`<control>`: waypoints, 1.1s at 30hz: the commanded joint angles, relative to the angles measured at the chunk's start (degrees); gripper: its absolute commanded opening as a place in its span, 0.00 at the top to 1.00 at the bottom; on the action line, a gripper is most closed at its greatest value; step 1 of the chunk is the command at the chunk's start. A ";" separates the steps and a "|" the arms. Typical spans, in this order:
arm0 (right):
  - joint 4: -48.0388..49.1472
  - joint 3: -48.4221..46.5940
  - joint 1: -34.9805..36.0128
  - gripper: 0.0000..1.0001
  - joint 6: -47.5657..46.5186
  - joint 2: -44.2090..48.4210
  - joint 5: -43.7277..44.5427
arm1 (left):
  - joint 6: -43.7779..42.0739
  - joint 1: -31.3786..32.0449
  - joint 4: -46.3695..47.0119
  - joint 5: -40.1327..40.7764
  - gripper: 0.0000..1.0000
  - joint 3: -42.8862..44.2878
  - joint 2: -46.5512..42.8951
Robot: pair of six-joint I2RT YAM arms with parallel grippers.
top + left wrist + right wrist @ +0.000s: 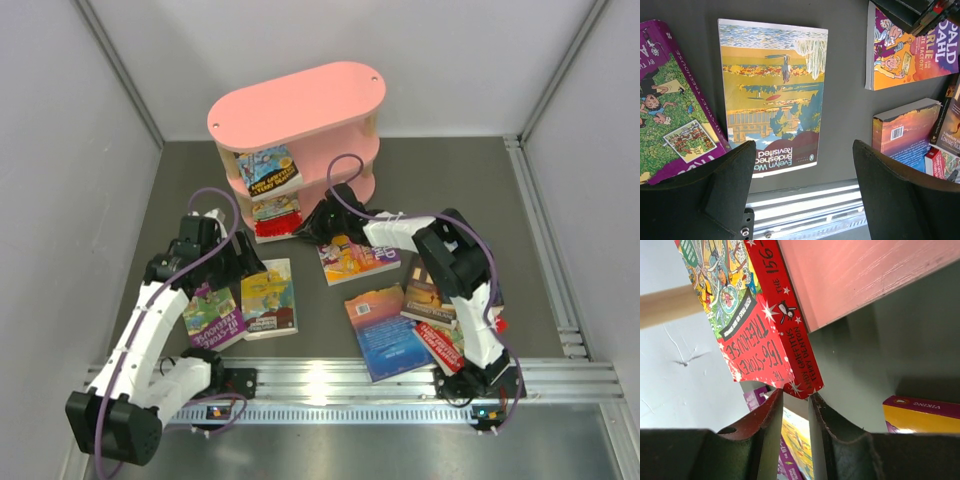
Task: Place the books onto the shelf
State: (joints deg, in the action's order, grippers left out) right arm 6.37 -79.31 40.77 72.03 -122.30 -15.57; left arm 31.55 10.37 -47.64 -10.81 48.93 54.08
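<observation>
The pink shelf (300, 100) stands at the back of the table. A book (268, 170) leans on its middle tier and a red book (275, 213) stands on the bottom tier. My right gripper (312, 222) reaches to that red book (760, 330) under the pink board (865, 275). Its jaws (796, 394) stand narrow, pinching the book's lower spine corner. My left gripper (805, 145) hangs open above the table, over a yellow book (772, 95) and right of a purple one (675, 105). More books lie flat: a purple-orange one (355, 258), a blue one (385, 332), a dark one (428, 290).
A ribbed aluminium rail (350, 380) runs along the near edge under both arm bases. Grey walls close in the table on the left, right and back. A red-covered book (445, 345) lies beside the right arm's base.
</observation>
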 commanded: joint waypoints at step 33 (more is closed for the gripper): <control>6.03 23.30 -0.26 0.07 -6.37 22.88 -3.41 | 8.44 3.87 -4.48 15.55 0.17 -0.32 4.07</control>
State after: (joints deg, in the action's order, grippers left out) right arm 11.79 -58.98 38.79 70.50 -105.49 -16.62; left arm 36.60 14.04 -49.63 -0.47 48.84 54.41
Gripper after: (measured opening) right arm 0.930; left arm 0.829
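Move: The right hand, fingertips on the near right corner of the red treehouse book on the lower shelf, has that book's middle about 6 cm ahead, 6 cm left, roughly level. The Roald Dahl book lies some 13 cm right, 4 cm back and 5 cm below; the yellow book about 8 cm left, 14 cm back, 5 cm below. From the left hand, the red book is some 18 cm ahead, 3 cm right and 9 cm lower. The right hand nudges the red book's pinched corner forward about 3 cm, opens wide, retreats some 7 cm back-right. ##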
